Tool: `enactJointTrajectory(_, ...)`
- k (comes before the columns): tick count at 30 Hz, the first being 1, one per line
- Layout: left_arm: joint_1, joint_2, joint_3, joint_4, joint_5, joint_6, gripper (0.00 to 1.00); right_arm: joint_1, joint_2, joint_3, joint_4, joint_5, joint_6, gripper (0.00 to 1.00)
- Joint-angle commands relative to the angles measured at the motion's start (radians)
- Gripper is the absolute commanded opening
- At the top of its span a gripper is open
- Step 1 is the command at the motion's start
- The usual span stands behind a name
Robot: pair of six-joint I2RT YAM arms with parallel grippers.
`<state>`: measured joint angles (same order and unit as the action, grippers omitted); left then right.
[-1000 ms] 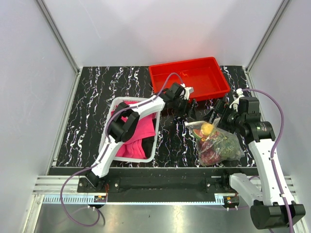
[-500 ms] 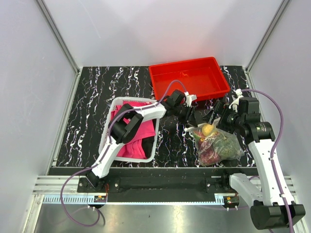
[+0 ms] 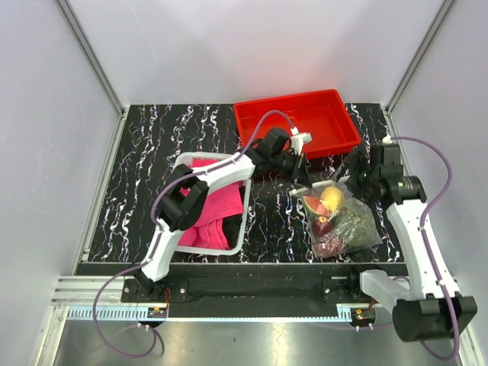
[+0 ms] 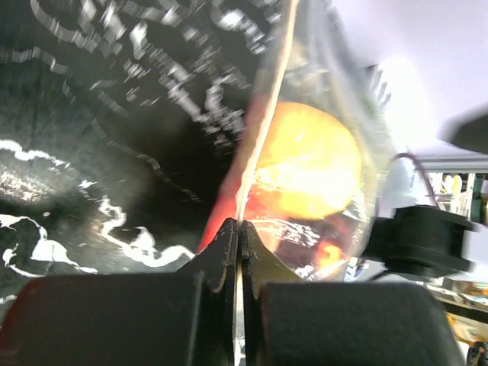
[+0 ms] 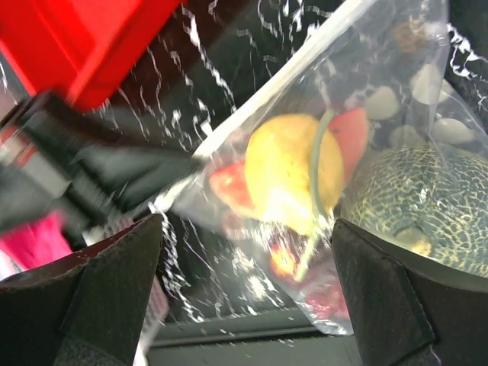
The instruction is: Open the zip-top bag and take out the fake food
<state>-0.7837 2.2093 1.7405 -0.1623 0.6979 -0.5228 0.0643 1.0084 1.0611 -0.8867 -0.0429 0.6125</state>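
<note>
The clear zip-top bag (image 3: 341, 223) lies at the right of the table, with the fake food inside: a yellow lemon (image 3: 329, 200), a netted green melon (image 3: 357, 223) and red pieces (image 3: 329, 242). My left gripper (image 3: 300, 183) is shut on the bag's top left corner; its wrist view shows the jaws (image 4: 239, 226) closed on the bag's thin edge, with the lemon (image 4: 305, 164) behind it. My right gripper (image 3: 353, 178) is open at the bag's top right. In its wrist view the open gripper (image 5: 245, 221) hangs over the bag (image 5: 358, 99), lemon (image 5: 293, 171) and melon (image 5: 415, 206).
A red tray (image 3: 286, 99) stands at the back, just behind both grippers. A white basket (image 3: 200, 155) of pink cloth (image 3: 217, 210) sits left of the bag, under my left arm. The table's front edge runs just below the bag.
My left gripper has moved right onto the bag's top left corner and shut on it. My right gripper has drawn back up and right, off the bag's top.
</note>
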Motion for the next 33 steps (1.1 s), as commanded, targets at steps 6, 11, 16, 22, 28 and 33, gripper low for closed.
enactJointTrajectory(6,-0.005,-0.212,0.014,0.030,-0.043,0.020,0.00,-0.004,0.160,0.198,-0.012,0.109,0.177,0.94)
enactJointTrajectory(11,-0.048,-0.260,0.008,0.023,-0.072,0.041,0.00,-0.004,0.185,0.252,-0.017,0.072,0.237,0.93)
enactJointTrajectory(16,-0.087,-0.289,0.004,0.007,-0.122,0.060,0.00,-0.006,0.180,0.261,-0.028,0.087,0.248,0.84)
enactJointTrajectory(22,-0.127,-0.318,0.017,-0.019,-0.187,0.093,0.00,-0.006,0.128,0.168,-0.034,0.090,0.291,0.72)
enactJointTrajectory(28,-0.173,-0.336,0.033,-0.068,-0.262,0.162,0.00,-0.004,0.114,0.138,-0.029,0.089,0.313,0.58)
enactJointTrajectory(33,-0.181,-0.339,0.045,-0.095,-0.273,0.176,0.00,-0.004,0.087,0.122,-0.023,0.052,0.322,0.28)
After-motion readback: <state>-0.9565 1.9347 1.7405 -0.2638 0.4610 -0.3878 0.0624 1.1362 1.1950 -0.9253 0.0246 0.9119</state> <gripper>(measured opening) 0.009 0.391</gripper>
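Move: The left gripper already holds the left corner of the bag's mouth; the stretch of mouth edge for the right gripper lies some 7 cm to its right and 3 cm lower. From the right gripper, wide open, that edge is about 3 cm ahead, 3 cm left and 10 cm below; the orange fruit inside lies 2 cm back, 2 cm left and 13 cm below. The red bin's middle is about 22 cm ahead, 12 cm left and 15 cm below it. Keep the left fingers shut on the corner and lift it about 11 cm, then draw it back some 6 cm, rolling the wrist roughly 20 degrees. Meanwhile send the open right gripper about 5 cm forward and up over the bag, turning clockwise, then ease back and down a couple of centimetres, closing past halfway around the rising mouth edge. ##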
